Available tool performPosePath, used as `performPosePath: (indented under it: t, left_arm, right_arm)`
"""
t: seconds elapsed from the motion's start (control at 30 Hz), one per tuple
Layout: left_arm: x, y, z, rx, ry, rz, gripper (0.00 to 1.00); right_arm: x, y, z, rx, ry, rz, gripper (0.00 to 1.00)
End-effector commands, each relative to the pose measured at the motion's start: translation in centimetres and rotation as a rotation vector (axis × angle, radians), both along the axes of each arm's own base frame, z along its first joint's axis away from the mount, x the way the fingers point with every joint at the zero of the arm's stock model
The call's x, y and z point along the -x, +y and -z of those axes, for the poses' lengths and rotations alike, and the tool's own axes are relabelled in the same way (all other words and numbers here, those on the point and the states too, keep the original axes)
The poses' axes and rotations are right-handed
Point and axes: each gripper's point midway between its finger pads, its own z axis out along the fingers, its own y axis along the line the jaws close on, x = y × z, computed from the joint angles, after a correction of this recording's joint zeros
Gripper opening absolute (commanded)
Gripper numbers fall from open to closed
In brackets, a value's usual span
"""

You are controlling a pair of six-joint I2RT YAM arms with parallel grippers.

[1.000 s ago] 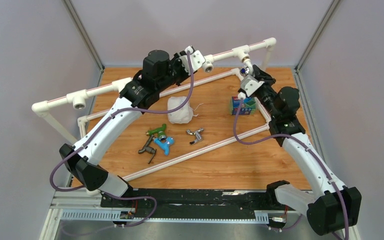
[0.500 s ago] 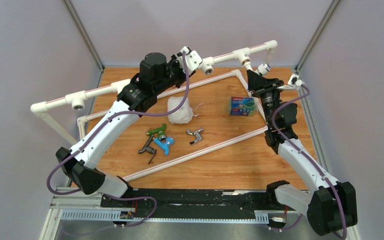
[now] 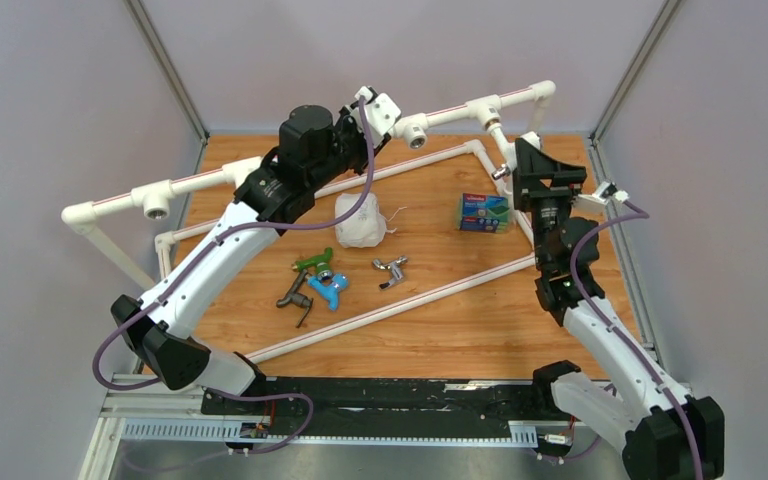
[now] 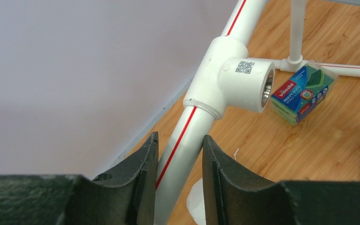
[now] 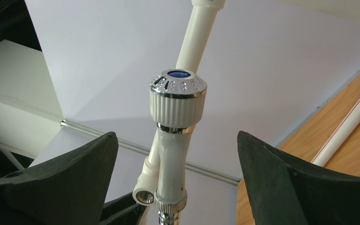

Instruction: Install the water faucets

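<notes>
In the right wrist view a white faucet (image 5: 177, 105) with a ribbed knob and blue cap stands upright by the white pipe frame (image 3: 200, 181). My right gripper (image 5: 176, 136) is open wide around it, and neither finger touches it. From above, the right gripper (image 3: 542, 162) sits at the frame's far right end and partly hides that faucet. My left gripper (image 4: 179, 138) is shut on the red-striped upper pipe (image 4: 183, 140), just left of a tee outlet (image 4: 255, 84). On the table lie a green faucet (image 3: 313, 262), a blue one (image 3: 328, 289), a dark grey one (image 3: 295, 297) and a chrome one (image 3: 390, 268).
A white bag (image 3: 359, 220) lies behind the loose faucets. A pack of sponges (image 3: 486, 212) sits near the right gripper. Low frame pipes (image 3: 400, 302) cross the wooden table, and grey walls close in on both sides.
The right gripper has let go of the white faucet and opened wide. Its wrist has turned and drawn back to the right. The left gripper still holds the pipe.
</notes>
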Motion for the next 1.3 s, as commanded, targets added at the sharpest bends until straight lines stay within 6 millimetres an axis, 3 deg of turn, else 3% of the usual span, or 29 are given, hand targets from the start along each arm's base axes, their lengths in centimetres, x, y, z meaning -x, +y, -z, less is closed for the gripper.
performPosePath:
  t: [0.0,0.13,0.33,0.53,0.77,0.9,1.0,1.17,1.27]
  left_arm:
    - [0.5,1.5,4.6,-0.006,0.214,-0.128,0.00]
    - [0.2,1.6,4.4,-0.001,0.233,-0.147,0.00]
    - [0.3,1.4,5.0,-0.003,0.266,-0.148,0.00]
    - [0.3,1.7,5.4,-0.015,0.282,-0.162,0.00]
    - [0.5,1.8,5.3,-0.022,0.283,-0.160,0.00]
    - [0.5,1.7,5.1,-0.014,0.282,-0.153,0.00]
    - [0.6,1.6,5.1,-0.012,0.284,-0.148,0.00]
    - [0.5,1.6,5.1,-0.014,0.283,-0.151,0.00]
    - [0.5,1.5,5.0,-0.014,0.281,-0.149,0.00]
  right_arm:
    - [2.3,-2.4,-0.1,0.096,-0.033,0.116,1.00]
    - [4.0,-3.2,0.4,0.324,-0.014,0.172,1.00]
    - [5.8,-5.0,1.1,0.915,0.060,0.267,1.00]
    - [7.0,-4.5,-0.4,1.671,-0.174,0.332,1.00]
    - [6.6,-3.7,-2.3,2.416,-0.447,0.494,1.00]
    - [6.0,-2.6,-3.9,2.613,-0.579,0.564,1.00]
    - [4.5,-2.5,-3.7,2.804,-0.599,0.595,1.00]
    - [2.0,-1.8,-4.2,2.923,-0.620,0.588,0.98]
    - [0.7,-1.7,-4.2,2.941,-0.603,0.575,0.91]
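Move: The white faucet, already started in its tee, is about 3 cm ahead of my open right fingers, 2 cm left and nearly level; that tee is some 7 cm ahead and 7 cm left. The sponge box is far below, roughly 7 cm farther out than this hand and straight under otherwise. My left fingers still have the upper pipe between them, with an empty tee 6 cm right and 2 cm ahead; the faucet is about 21 cm right, 1 cm ahead. With my right fingers kept wide open around nothing, I draw back and to the right some 8 cm off the faucet while rolling the wrist about 160 degrees, its left side going down, then come forward again roughly 5 cm towards the faucet for a fresh grip. My left hand tips slightly and rises about 1 cm, its fingers coming off the pipe and closing most of the way. ##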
